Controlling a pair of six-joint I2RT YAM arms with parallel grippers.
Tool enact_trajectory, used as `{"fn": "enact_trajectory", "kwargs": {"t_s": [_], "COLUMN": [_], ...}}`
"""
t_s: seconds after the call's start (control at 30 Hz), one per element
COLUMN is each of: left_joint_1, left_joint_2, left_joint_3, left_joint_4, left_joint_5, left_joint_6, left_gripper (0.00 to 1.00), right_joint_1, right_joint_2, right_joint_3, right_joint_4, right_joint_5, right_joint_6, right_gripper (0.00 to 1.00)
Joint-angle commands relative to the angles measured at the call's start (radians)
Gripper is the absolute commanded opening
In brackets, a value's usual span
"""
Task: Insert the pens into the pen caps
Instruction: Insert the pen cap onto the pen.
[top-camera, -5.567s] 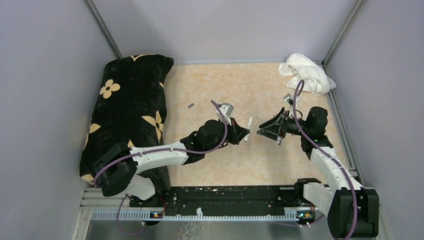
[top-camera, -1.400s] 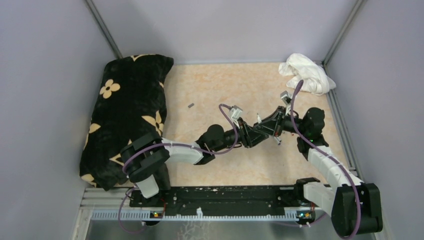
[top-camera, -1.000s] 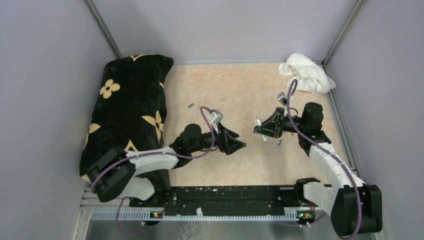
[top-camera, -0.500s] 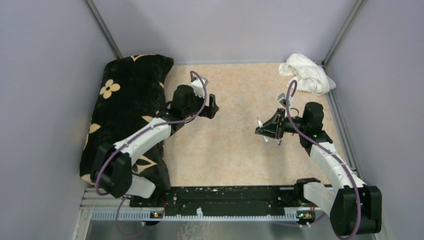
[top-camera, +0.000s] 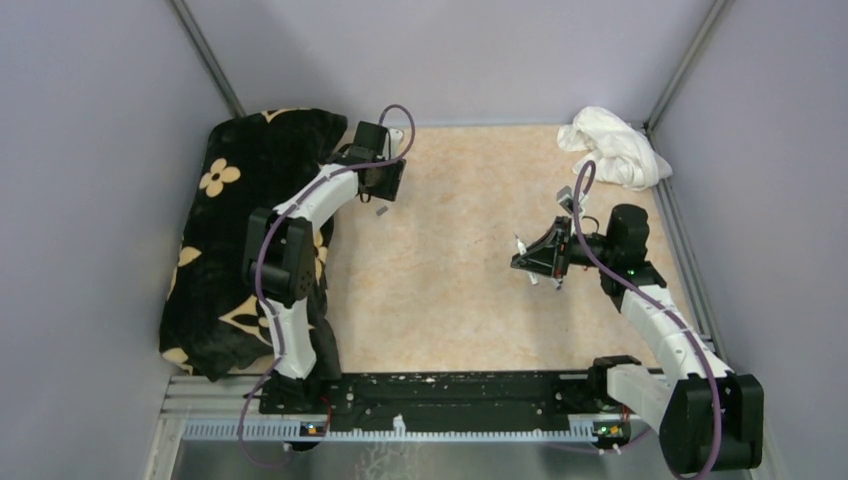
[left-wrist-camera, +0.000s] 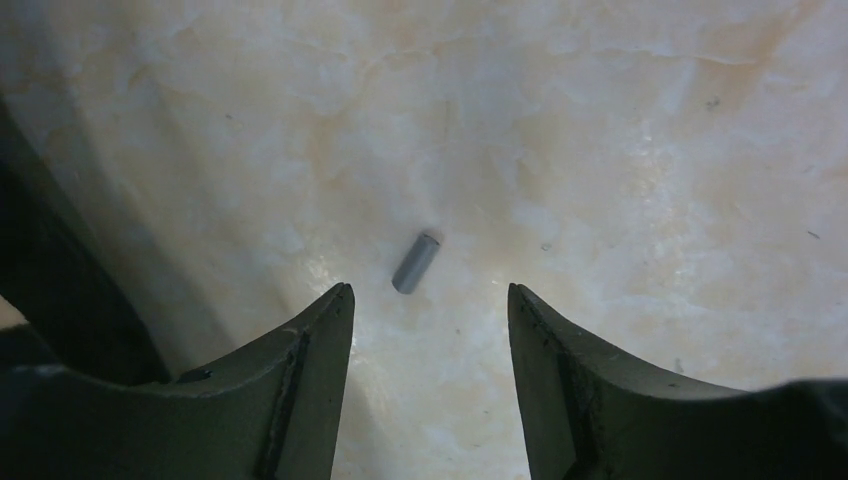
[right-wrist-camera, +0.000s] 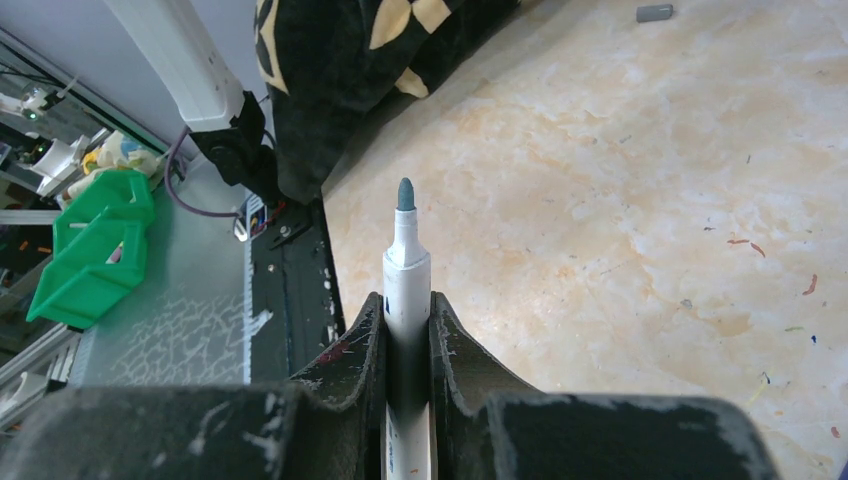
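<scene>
A small grey pen cap (left-wrist-camera: 416, 263) lies flat on the marbled table, just beyond the tips of my left gripper (left-wrist-camera: 430, 290). That gripper hangs over it, open, with nothing between its fingers. From above, the same pen cap (top-camera: 381, 211) lies beside the pillow, with the left gripper (top-camera: 383, 199) right over it. My right gripper (right-wrist-camera: 407, 300) is shut on a white pen (right-wrist-camera: 406, 265) whose bare grey tip sticks out past the fingers. From above, the right gripper (top-camera: 526, 262) holds this pen (top-camera: 518, 244) off the table at centre right. The grey cap (right-wrist-camera: 655, 12) also shows far off.
A black pillow with cream flowers (top-camera: 255, 215) fills the left side, close to my left arm. A crumpled white cloth (top-camera: 612, 148) lies in the far right corner. Grey walls close the table on three sides. A green bin (right-wrist-camera: 95, 250) sits off the table.
My left arm has swung from the table's middle to the far left and now hovers over the grey cap, its jaws slightly narrower than half a second ago. The right arm holds still.
</scene>
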Motion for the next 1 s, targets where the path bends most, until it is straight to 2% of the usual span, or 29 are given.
{"fn": "enact_trajectory", "kwargs": {"t_s": [0.0, 0.2, 0.77, 0.87, 0.97], "left_joint_1": [0.012, 0.035, 0.05, 0.05, 0.05], "left_joint_2": [0.093, 0.205, 0.328, 0.337, 0.344], "left_joint_3": [0.139, 0.261, 0.326, 0.327, 0.329], "left_joint_4": [-0.185, -0.292, -0.317, -0.321, -0.328], "left_joint_5": [-0.027, 0.03, 0.04, 0.04, 0.041], "left_joint_6": [0.131, 0.194, 0.211, 0.207, 0.205], "left_gripper": [0.62, 0.55, 0.42, 0.35, 0.33], "right_joint_1": [-0.007, -0.009, -0.015, -0.015, -0.016], "right_joint_2": [-0.018, -0.015, -0.01, -0.01, -0.011], "right_joint_3": [0.04, 0.038, 0.035, 0.036, 0.037], "right_joint_4": [0.021, 0.021, 0.024, 0.025, 0.026], "right_joint_5": [-0.018, -0.014, -0.015, -0.016, -0.017], "right_joint_6": [-0.013, -0.014, -0.014, -0.013, -0.01], "right_gripper": [0.0, 0.0, 0.0, 0.0, 0.0]}}
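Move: The grey pen cap lies on the table almost straight below the open left hand: about 9 cm down, roughly 2 cm to its left and 1 cm ahead. The dark pillow is the only other thing near, its middle some 33 cm to the left of this hand, 8 cm back and 5 cm lower. From the right hand, the cap is about 26 cm ahead, 34 cm left and 20 cm lower. The left hand sinks some 7 cm onto the grey cap, easing about 2 cm to its left on the way, while the wrist tips about 15 degrees further down and the fingers narrow from well open to about half that gap, coming astride the cap without having pinched it. The right hand stays still and keeps its grip on the uncapped pen, whose tip points left. ##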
